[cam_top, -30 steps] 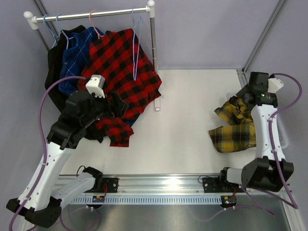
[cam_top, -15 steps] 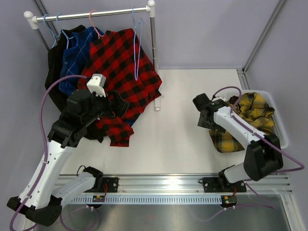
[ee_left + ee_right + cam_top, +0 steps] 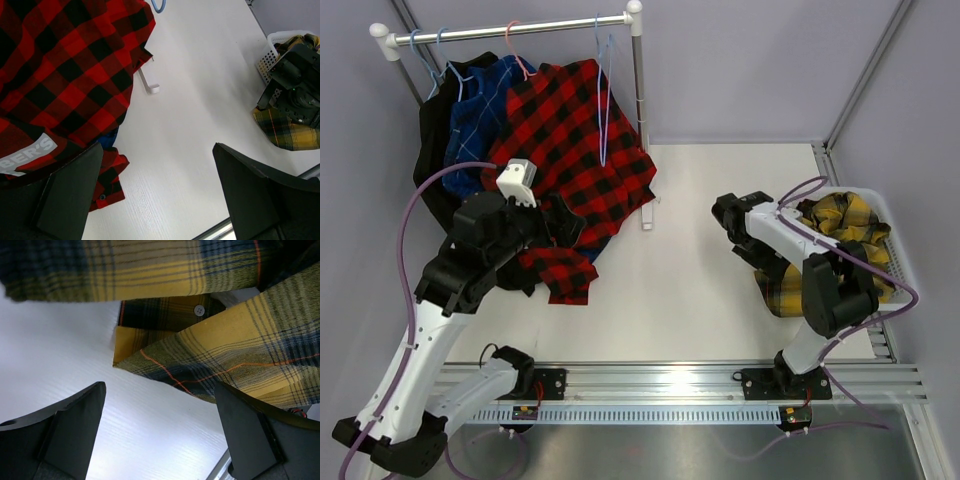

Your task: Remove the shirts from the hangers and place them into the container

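Note:
The yellow-and-black plaid shirt (image 3: 840,222) lies in the white basket (image 3: 903,262), and one part (image 3: 783,290) hangs over its left side onto the table. My right gripper (image 3: 752,250) is low beside that part, open and empty; in the right wrist view (image 3: 160,385) the yellow cloth (image 3: 235,335) lies just beyond its tips. The red-and-black plaid shirt (image 3: 575,130), the blue shirt (image 3: 475,115) and the black shirt (image 3: 433,140) hang at the rail. My left gripper (image 3: 563,222) is open at the red shirt's lower edge (image 3: 65,65), holding nothing (image 3: 157,150).
A silver rail (image 3: 510,30) with white ends carries a bare light blue hanger (image 3: 603,95), a pink hanger (image 3: 517,55) and more light blue hangers (image 3: 425,60). Its post's white foot (image 3: 646,222) stands on the table. Frame posts (image 3: 865,75) stand at the back right.
My right arm swung from above the basket down to its left side, leaving the yellow shirt in the basket with its jaws spread wider. My left arm barely moved.

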Action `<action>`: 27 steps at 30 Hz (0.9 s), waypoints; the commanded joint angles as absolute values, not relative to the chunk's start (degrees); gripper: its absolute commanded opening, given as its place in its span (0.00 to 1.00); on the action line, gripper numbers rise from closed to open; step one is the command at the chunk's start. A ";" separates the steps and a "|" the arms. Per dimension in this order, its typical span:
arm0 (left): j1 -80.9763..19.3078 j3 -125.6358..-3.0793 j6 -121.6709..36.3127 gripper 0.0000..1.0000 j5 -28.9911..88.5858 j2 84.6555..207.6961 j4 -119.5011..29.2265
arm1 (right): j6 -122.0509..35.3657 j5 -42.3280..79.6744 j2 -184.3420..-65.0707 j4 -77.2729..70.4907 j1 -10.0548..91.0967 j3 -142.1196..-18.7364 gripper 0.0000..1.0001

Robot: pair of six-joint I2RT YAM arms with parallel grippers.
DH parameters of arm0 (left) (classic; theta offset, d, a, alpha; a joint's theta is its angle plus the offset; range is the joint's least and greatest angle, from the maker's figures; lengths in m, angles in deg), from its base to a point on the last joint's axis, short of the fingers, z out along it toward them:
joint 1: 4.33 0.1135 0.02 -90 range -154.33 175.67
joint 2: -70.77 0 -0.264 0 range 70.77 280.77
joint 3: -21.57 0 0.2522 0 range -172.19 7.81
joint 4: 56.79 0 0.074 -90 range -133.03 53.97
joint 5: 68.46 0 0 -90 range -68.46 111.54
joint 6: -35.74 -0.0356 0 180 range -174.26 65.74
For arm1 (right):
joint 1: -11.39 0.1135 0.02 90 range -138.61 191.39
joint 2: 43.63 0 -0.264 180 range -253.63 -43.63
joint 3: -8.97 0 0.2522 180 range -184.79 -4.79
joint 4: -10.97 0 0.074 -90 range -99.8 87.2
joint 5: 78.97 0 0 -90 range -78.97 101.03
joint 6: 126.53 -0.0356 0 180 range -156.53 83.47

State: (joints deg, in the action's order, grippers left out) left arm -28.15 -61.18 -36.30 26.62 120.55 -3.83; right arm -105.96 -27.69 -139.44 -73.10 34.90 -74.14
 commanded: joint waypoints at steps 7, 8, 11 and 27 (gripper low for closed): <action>-27.98 -59.25 -36.15 0.99 29.01 117.62 -5.59 | -117.21 -33.18 -141.98 -75.84 27.66 -72.92 0.99; -27.98 -59.07 -36.41 0.99 28.92 117.62 -5.59 | -117.04 -33.18 -141.98 -75.31 26.87 -72.47 1.00; -27.98 -58.90 -36.50 0.99 28.92 117.44 -5.68 | -116.16 -33.18 -142.76 -73.29 26.51 -71.77 0.97; -27.98 -59.78 -36.50 0.99 28.74 117.70 -5.59 | -105.62 -31.15 -134.26 -71.26 26.51 -75.54 0.00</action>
State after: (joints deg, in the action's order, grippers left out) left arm -28.15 -59.17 -36.33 27.38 118.10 -3.68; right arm -108.19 -28.47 -140.31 -71.46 26.51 -72.21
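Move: Just out to the right hand's right, about 4 cm over, 2 cm back and 4 cm lower, lies the part of the yellow plaid shirt hanging out of the container. The container's middle is roughly 16 cm to that hand's right and 6 cm ahead; the heaped rest of the shirt lies in it, some 15 cm right and 8 cm ahead. From the left hand, the hanging part is about 52 cm right, 2 cm back and 28 cm below. Sliding about 4 cm to its right over the overhanging part of the yellow shirt, the wide-open right hand turns some 13 degrees clockwise, then sinks, ending its descent about 3 cm below where it began. There its fingers close almost fully, pinching a fold of the cloth, and it starts back up by about 2 cm. ##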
